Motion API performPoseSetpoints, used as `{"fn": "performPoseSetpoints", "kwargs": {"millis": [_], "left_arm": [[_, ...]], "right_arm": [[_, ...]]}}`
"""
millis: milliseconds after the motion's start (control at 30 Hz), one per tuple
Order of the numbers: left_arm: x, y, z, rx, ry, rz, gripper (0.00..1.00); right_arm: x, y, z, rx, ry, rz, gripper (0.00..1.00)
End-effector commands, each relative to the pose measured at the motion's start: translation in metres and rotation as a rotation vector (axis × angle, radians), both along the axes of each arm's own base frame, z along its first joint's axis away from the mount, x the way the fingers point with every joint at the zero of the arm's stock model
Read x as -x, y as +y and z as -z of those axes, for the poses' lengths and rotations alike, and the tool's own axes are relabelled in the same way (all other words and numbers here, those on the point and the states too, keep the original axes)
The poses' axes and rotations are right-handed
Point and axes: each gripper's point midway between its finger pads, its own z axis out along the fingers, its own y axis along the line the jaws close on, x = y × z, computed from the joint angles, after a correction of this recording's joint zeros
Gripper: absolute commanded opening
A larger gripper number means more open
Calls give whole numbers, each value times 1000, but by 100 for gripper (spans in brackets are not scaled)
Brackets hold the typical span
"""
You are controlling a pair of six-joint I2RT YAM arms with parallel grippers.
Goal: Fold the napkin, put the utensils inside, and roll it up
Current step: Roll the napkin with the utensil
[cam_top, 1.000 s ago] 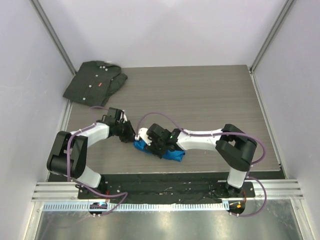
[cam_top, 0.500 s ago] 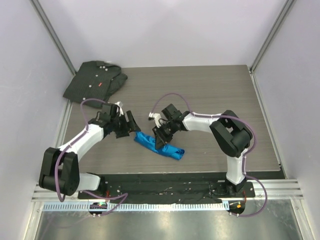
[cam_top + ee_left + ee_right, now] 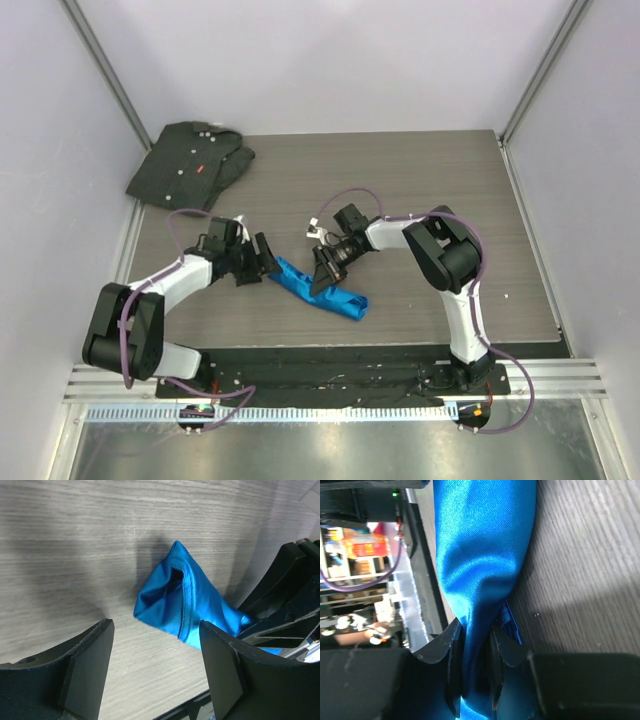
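The bright blue napkin [image 3: 335, 297] lies as a tight slanted roll on the wood table near the front middle. Its open left end [image 3: 172, 597] shows folded layers in the left wrist view. My left gripper [image 3: 268, 258] stands open just left of that end, touching nothing, with its fingers [image 3: 85, 672] astride the roll's end. My right gripper [image 3: 322, 277] is shut on the napkin roll [image 3: 480, 545] near its middle, the cloth pinched between both fingertips [image 3: 454, 645]. The utensils are hidden from every view.
A dark grey buttoned shirt [image 3: 190, 165] lies bunched at the table's far left corner. White walls with metal posts enclose the table [image 3: 420, 190] on three sides. The black mounting plate [image 3: 330, 365] with the arm bases runs along the near edge.
My left gripper has opened at the roll's end. My right gripper has swung round and closed on the roll's middle. The roll is about as long as before.
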Motion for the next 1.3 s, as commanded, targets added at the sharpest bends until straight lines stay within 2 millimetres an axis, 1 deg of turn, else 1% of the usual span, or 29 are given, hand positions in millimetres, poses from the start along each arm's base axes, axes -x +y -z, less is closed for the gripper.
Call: {"fn": "performPoseSetpoints", "kwargs": {"millis": [0,200,267,333,367,400,433,467,500,533,567,600,633,667,700,733,767,800,833,867,900,933,967,1000,1033,1133,1267], "left_arm": [[-17,-13,-6,63,-88,8,72],[-21,-23,3,111,-92,14,67],[-24,-28,7,136,-92,16,62],[-23,-32,12,145,-79,22,49],[-23,-32,14,146,-74,22,43],[-24,-32,14,142,-70,20,33],[-22,-31,17,136,-58,18,29],[-22,-30,18,128,-55,16,24],[-22,-29,17,123,-53,16,17],[-23,-29,17,117,-52,18,13],[-19,-27,20,108,-28,20,10],[-19,-27,21,99,-23,26,6],[-21,-28,18,99,-24,32,4],[-16,-26,21,92,2,34,2],[-15,-27,21,89,14,40,0],[-18,-27,18,85,17,42,0],[-12,-25,21,74,57,41,0],[-10,-25,21,69,74,43,0],[-9,-25,21,63,87,49,0],[-12,-26,17,59,93,55,0],[-6,-23,20,42,133,57,0],[-5,-23,19,36,141,69,0],[-8,-24,16,35,142,74,0],[-3,-23,17,29,169,81,0],[-3,-24,16,31,171,88,0],[-3,-25,15,33,185,95,0],[-2,-26,15,36,201,99,0]], "right_arm": [[9,-16,40,128,50,17,24],[8,-17,45,134,62,20,24],[5,-17,45,146,52,31,24],[2,-16,41,146,35,36,25],[-1,-16,40,161,22,50,30],[-3,-16,38,164,12,56,32],[-6,-16,30,159,-10,64,36],[-8,-17,29,176,-28,76,44],[-11,-17,26,181,-44,85,47],[-14,-16,15,174,-79,94,52],[-16,-18,12,177,-95,103,56],[-19,-19,10,195,-130,115,71],[-23,-20,5,196,-155,125,76],[-25,-21,-4,193,-194,132,79],[-29,-23,-4,213,-241,141,85],[-31,-25,-7,226,-272,149,88],[-31,-25,-16,222,-318,152,91],[-33,-25,-19,222,-363,146,93],[-35,-25,-18,260,-427,154,97],[-33,-27,-18,276,-462,149,98],[-36,-25,-28,272,-531,156,98],[-35,-24,-27,310,-604,152,99],[-33,-25,-26,326,-654,135,100],[-34,-22,-32,325,-709,136,100],[-34,-20,-32,353,-780,121,100],[-28,-18,-32,373,-860,89,100],[-16,-14,-28,411,-944,36,100]]}}
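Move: The napkin roll lies slantwise between the hands, its near left end about 2 cm ahead of, 3 cm right of and 2 cm below the left hand's open fingers. The right hand holds the roll near its middle, right between its pads. From the right hand, the roll's right end lies some 8 cm to the right and 4 cm back, while the left end is roughly 9 cm left and 5 cm ahead. The napkin roll's left end is pinched by the left hand, which moves about 3 cm right and forward, sinks slightly and shuts, then tips its fingers down a little. The right hand, gripping until then, opens wide, comes up about 2.5 cm and goes forward and right, then back again, its wrist unwinding some 45 degrees so the fingers point more steeply down astride the roll. ##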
